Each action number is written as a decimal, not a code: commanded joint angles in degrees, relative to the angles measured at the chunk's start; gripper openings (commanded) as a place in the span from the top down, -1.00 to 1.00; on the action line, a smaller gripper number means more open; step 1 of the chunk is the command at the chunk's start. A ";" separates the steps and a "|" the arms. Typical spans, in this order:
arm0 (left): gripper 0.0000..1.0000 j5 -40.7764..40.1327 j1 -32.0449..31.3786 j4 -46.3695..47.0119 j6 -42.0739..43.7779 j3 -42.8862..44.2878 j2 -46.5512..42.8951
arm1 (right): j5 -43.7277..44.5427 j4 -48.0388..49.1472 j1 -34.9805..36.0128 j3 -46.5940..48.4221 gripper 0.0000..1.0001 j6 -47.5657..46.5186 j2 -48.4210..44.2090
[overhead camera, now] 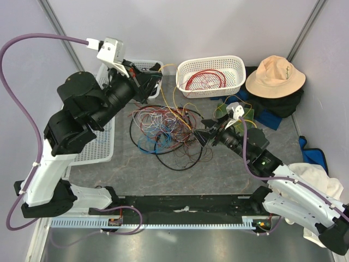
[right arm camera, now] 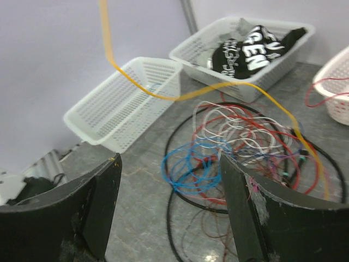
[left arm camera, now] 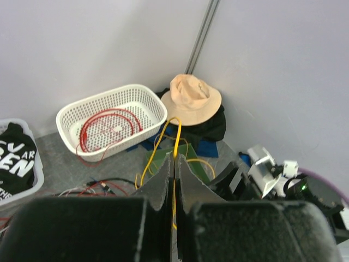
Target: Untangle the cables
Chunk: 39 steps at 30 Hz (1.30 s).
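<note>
The cables lie in a loose tangled heap of black, red, white and blue wires mid-table. My left gripper is raised behind the heap, and in the left wrist view its jaws are pressed together on a yellow cable. That cable runs slack through the air and down into the heap. At the heap's right edge, well above the table, my right gripper is open. Nothing is between its fingers. A blue coil lies below and ahead of them.
A white basket at the back holds a coiled red cable. A beige hat sits on dark and green cloth at the back right. A basket with a black shirt and a long empty basket stand on the left.
</note>
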 commanded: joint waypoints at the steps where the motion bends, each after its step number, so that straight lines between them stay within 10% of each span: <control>1: 0.96 0.67 -0.14 0.30 3.82 7.22 2.18 | 9.81 2.79 1.87 -2.40 -0.59 -5.62 0.69; 21: 0.96 6.74 -0.14 0.73 4.00 18.50 4.91 | 28.21 23.87 5.92 4.01 -0.61 -13.28 22.76; 30: 0.96 1.91 -0.14 1.08 5.41 13.31 3.33 | 22.23 25.30 8.64 4.88 -0.15 -13.54 16.87; 39: 0.96 -2.47 -0.14 2.31 5.14 7.61 1.75 | 21.61 16.35 9.17 8.66 1.00 -11.44 10.64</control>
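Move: About 7 cm ahead of the open right hand, 3 cm to its left and nearly at its height, hangs the yellow cable's strand, which the left hand still holds. The cable tangle lies some 11 cm ahead, 14 cm left and 28 cm below the right hand; the green tray is about 14 cm ahead, 14 cm right and 27 cm below. From the left hand, the strand's spot lies roughly 7 cm ahead, 8 cm right and 24 cm below. Dipping forward about 9 cm and down 7–8 cm towards the hanging yellow strand while turning some 20 degrees clockwise, the open right hand then rises about 11 cm, easing back and slightly left, its fingertips tilting up as they close and pinch the strand. The left hand keeps its grip, lifts about 10 cm and tips its fingers up, then sinks back some 4 cm. ##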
